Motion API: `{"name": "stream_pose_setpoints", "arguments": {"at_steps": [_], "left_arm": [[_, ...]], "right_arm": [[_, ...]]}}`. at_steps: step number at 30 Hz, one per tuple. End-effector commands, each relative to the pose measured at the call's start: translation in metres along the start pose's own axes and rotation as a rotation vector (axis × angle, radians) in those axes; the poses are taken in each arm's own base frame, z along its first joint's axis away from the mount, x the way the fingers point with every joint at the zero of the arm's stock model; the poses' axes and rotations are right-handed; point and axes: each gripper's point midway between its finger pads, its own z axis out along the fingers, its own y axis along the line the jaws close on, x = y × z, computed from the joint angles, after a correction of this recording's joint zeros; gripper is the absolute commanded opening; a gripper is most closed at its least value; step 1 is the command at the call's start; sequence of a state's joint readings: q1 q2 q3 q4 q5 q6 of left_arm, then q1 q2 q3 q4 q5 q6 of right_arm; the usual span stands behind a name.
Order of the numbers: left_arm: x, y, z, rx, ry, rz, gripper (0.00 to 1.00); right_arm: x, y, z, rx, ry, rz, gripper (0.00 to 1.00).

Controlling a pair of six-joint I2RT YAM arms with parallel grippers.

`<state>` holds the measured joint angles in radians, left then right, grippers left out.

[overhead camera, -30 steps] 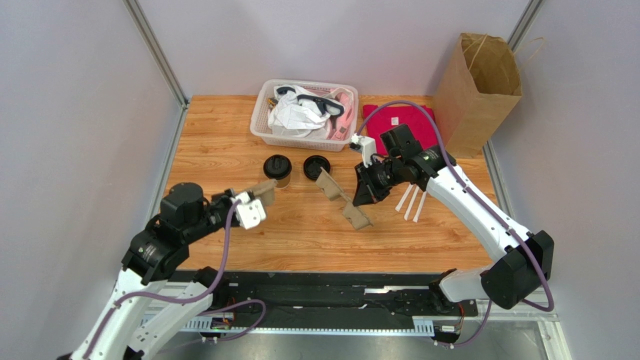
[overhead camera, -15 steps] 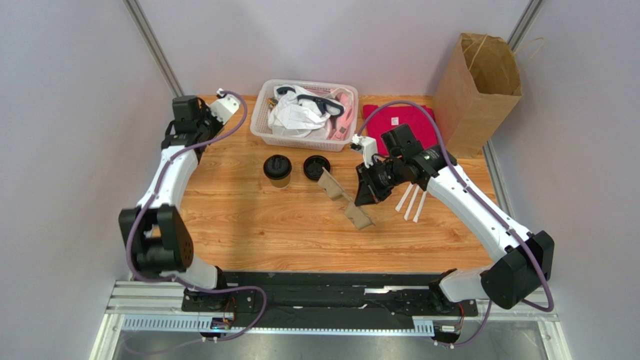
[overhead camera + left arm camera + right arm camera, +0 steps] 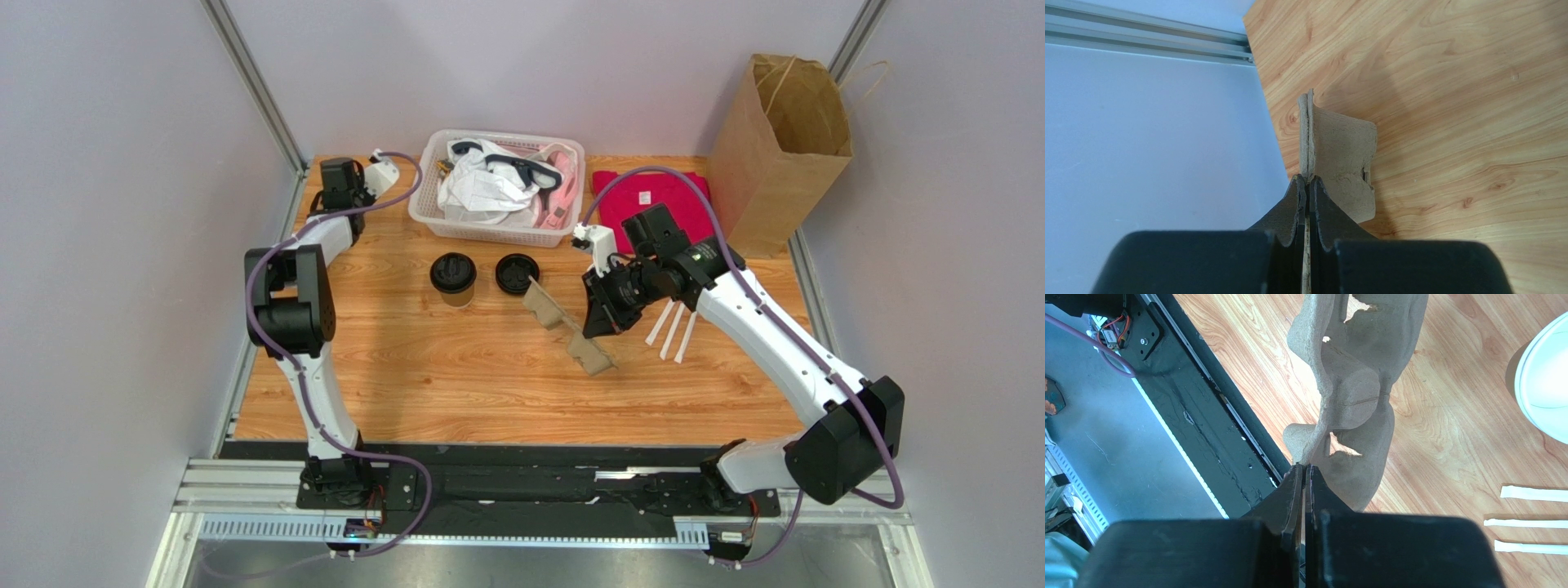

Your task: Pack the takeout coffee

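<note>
One takeout coffee cup with a black lid stands mid-table, showing its brown side, a loose black lid lying just right of it. My right gripper [image 3: 597, 319] [image 3: 1303, 467] is shut on the edge of the grey-brown pulp cup tray [image 3: 564, 325] [image 3: 1358, 386], which hangs tilted to the right of the cup. My left gripper [image 3: 337, 186] [image 3: 1308, 179] is over the far left corner of the table, shut on another pulp cup tray.
A white basket [image 3: 429, 184] of crumpled items stands at the back. Right of it lie a red cloth [image 3: 650, 194] and a tall open brown paper bag [image 3: 779, 147]. Three white strips [image 3: 672, 328] [image 3: 1530, 520] lie under the right arm.
My left arm has swung from the near left of the table out to the far left corner, carrying its pulp tray. The right arm and tray have barely moved.
</note>
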<state>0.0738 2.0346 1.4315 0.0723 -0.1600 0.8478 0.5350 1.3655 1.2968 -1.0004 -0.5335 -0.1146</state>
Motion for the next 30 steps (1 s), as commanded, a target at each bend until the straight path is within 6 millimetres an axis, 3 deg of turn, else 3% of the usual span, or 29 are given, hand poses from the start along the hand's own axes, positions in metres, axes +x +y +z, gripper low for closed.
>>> {"name": "stream_pose_setpoints", "arguments": {"at_steps": [1, 3, 4, 5, 10, 12, 14, 15, 17, 18, 20, 21, 22, 23, 24, 25, 26, 27, 28, 30], "left_arm": [[-0.014, 0.006, -0.004, -0.052, -0.024, 0.017, 0.00], [-0.015, -0.001, -0.008, -0.016, -0.016, 0.006, 0.01], [-0.010, -0.008, -0.010, 0.016, 0.008, -0.014, 0.07], [-0.010, -0.009, -0.012, 0.028, 0.014, -0.027, 0.21], [-0.009, -0.029, -0.034, 0.182, 0.050, -0.109, 0.50], [-0.020, -0.031, -0.048, 0.228, 0.014, -0.152, 0.70], [-0.025, -0.029, -0.062, 0.254, 0.007, -0.196, 0.73], [-0.039, -0.019, -0.078, 0.257, -0.046, -0.220, 0.75], [-0.050, -0.016, -0.102, 0.308, -0.099, -0.251, 0.78], [-0.073, -0.007, -0.129, 0.347, -0.203, -0.264, 0.80], [-0.088, -0.014, -0.166, 0.445, -0.291, -0.247, 0.86], [-0.110, -0.016, -0.205, 0.517, -0.435, -0.208, 0.87], [-0.112, -0.028, -0.227, 0.591, -0.467, -0.196, 0.90], [-0.126, -0.032, -0.266, 0.661, -0.590, -0.181, 0.91], [-0.131, -0.037, -0.287, 0.698, -0.658, -0.135, 0.91], [-0.130, -0.056, -0.312, 0.791, -0.686, -0.112, 0.91], [-0.134, -0.066, -0.345, 0.839, -0.767, -0.072, 0.91], [-0.131, -0.074, -0.359, 0.858, -0.786, -0.044, 0.91], [-0.134, -0.096, -0.382, 0.922, -0.827, 0.022, 0.90], [-0.125, -0.122, -0.417, 0.983, -0.895, 0.086, 0.87]], "right_arm": [[-0.005, -0.004, -0.003, 0.018, -0.015, -0.031, 0.00], [-0.004, -0.004, -0.003, 0.019, -0.015, -0.035, 0.00], [-0.005, -0.004, -0.003, 0.019, -0.016, -0.037, 0.00], [-0.005, -0.004, -0.003, 0.017, -0.015, -0.036, 0.00], [-0.003, -0.006, -0.001, 0.023, -0.009, -0.044, 0.00], [-0.002, -0.007, -0.001, 0.026, -0.010, -0.052, 0.00], [-0.001, -0.007, -0.002, 0.031, -0.009, -0.058, 0.00], [-0.001, -0.007, -0.005, 0.035, -0.017, -0.071, 0.00], [0.003, -0.006, -0.005, 0.035, -0.009, -0.077, 0.00], [0.003, -0.006, -0.007, 0.034, -0.016, -0.095, 0.00], [0.008, -0.004, -0.007, 0.025, -0.005, -0.103, 0.00], [0.010, -0.002, -0.007, 0.020, 0.001, -0.112, 0.00], [0.012, 0.001, -0.007, 0.016, 0.004, -0.139, 0.00], [0.017, 0.002, -0.005, 0.012, 0.015, -0.151, 0.00], [0.020, 0.007, -0.003, 0.003, 0.024, -0.173, 0.00], [0.021, 0.010, -0.004, -0.001, 0.022, -0.206, 0.00], [0.025, 0.014, -0.002, -0.010, 0.029, -0.223, 0.00], [0.027, 0.022, 0.000, -0.024, 0.032, -0.257, 0.00], [0.029, 0.025, 0.001, -0.033, 0.035, -0.281, 0.00], [0.030, 0.034, 0.001, -0.049, 0.029, -0.310, 0.00]]}}
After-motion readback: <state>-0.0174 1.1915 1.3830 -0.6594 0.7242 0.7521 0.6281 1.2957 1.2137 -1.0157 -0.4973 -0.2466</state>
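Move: At the far left of the table the left hand holds one cardboard carrier, its middle some 7 cm back of the fingers and 4 cm below them. The basket sits about 34 cm right of that hand and 4 cm back; the lidded coffee cup is 27 cm right, 24 cm back. From the right hand, its own carrier is about 5 cm left and 5 cm lower; the left one 29 cm ahead, 51 cm left, 12 cm below. Letting go of its carrier, the left hand opens nearly wide while sinking about 3.5 cm and easing back and right. It then sweeps up, back and right towards the coffee cup, ending some 22 cm higher and 23 cm farther back than it began, wrist swinging clockwise. The right hand keeps its carrier pinched, sinks slightly, and late on draws back 3 cm, turning slightly counter-clockwise. ##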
